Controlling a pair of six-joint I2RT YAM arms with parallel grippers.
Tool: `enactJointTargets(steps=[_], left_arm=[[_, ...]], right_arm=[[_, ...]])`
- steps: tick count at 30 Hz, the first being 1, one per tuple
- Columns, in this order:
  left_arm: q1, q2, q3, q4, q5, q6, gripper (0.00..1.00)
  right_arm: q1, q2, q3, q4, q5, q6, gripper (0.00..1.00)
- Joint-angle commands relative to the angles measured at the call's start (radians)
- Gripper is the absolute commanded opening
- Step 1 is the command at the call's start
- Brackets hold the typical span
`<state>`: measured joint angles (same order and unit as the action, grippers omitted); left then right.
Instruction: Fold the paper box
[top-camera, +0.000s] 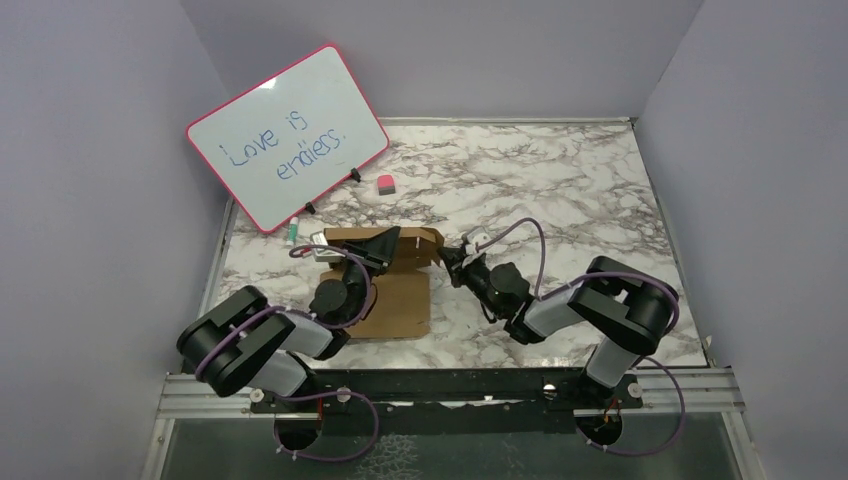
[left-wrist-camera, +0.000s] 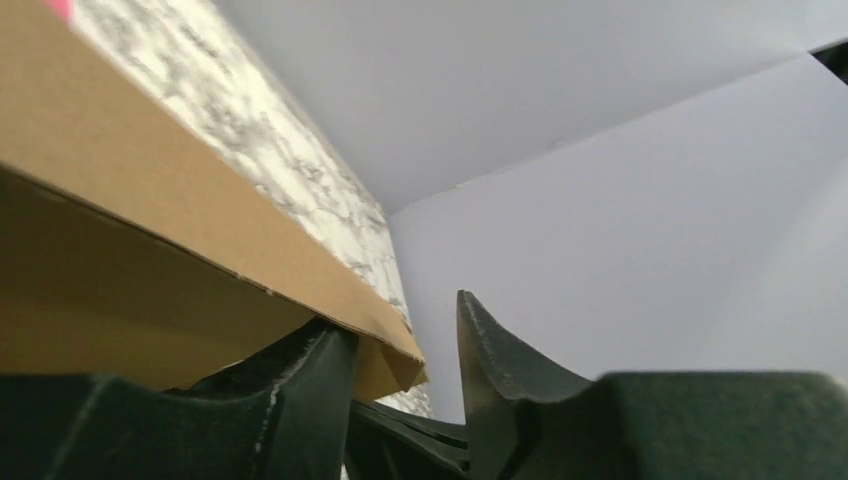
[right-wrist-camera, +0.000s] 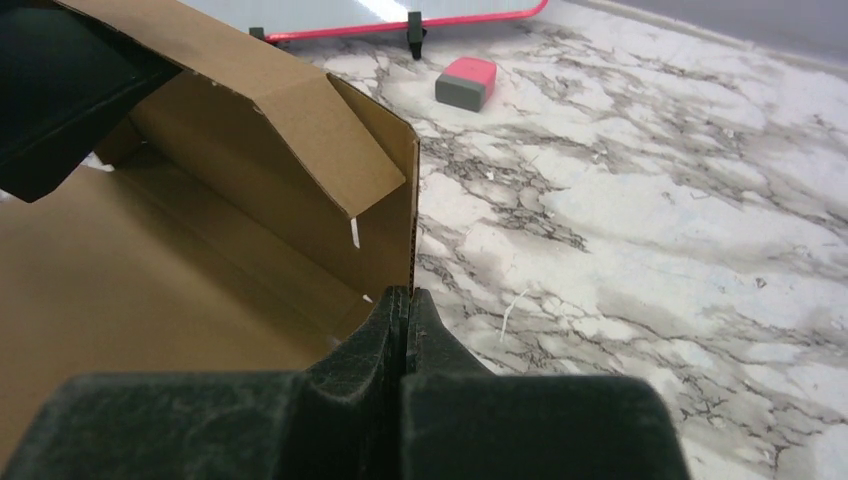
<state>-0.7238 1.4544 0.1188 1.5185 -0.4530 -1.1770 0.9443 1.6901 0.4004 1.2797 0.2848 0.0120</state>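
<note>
The paper box (top-camera: 395, 290) is brown cardboard, lying on the marble table between the two arms with its far flaps raised. My left gripper (top-camera: 378, 250) is at the raised far wall. In the left wrist view the left gripper (left-wrist-camera: 400, 318) stands open, and a folded cardboard edge (left-wrist-camera: 200, 210) rests over its left finger (left-wrist-camera: 300, 400) only. My right gripper (top-camera: 447, 258) is at the box's right end. In the right wrist view the right gripper (right-wrist-camera: 402, 295) is shut on the lower edge of the upright side flap (right-wrist-camera: 395, 210).
A pink-rimmed whiteboard (top-camera: 288, 135) leans at the back left, with a green marker (top-camera: 292, 231) at its foot. A pink and grey eraser (top-camera: 385, 183) lies behind the box. Grey walls enclose the table on three sides.
</note>
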Motion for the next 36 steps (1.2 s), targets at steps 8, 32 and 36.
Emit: enactJointTargets(steps=[8,32,36], left_arm=[[-0.096,-0.359,0.015,-0.41,0.06,0.368,0.61],[-0.175,-0.12,0.223,-0.584,-0.109,0.217,0.67],[-0.176,-0.057,0.267,-0.584,-0.162,0.219,0.64]], right_arm=[[0.01,0.052,0.064,0.014,-0.007,-0.087,0.01],[0.014,0.122,0.079,0.034,0.103,-0.017,0.01],[0.016,0.116,0.072,0.034,0.098,-0.021,0.01]])
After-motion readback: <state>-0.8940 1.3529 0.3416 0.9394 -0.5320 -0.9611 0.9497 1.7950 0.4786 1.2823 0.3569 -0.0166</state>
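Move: The corner flap at the right end of the box's top strip is about 8 cm to the left gripper's right, level with it fore and aft and some 2 cm lower. The strip's middle is 1 cm ahead and 2 cm left; the bottom panel's middle is 13 cm back, 2 cm left and 15 cm down. From the right fingers, shut on the side wall's edge, the flap is 2 cm ahead, 3 cm left and 4 cm up. Open the left gripper further, draw it back about 4 cm in a low arc, up and then down, rolling its left side up some 20 degrees, then sweep it right and forward to the strip's right end, ending 6 cm right of its start with the fingers spread around the corner flap. Keep the right fingers shut on the wall's edge, carrying it forward 2 cm, up slightly and then down. ##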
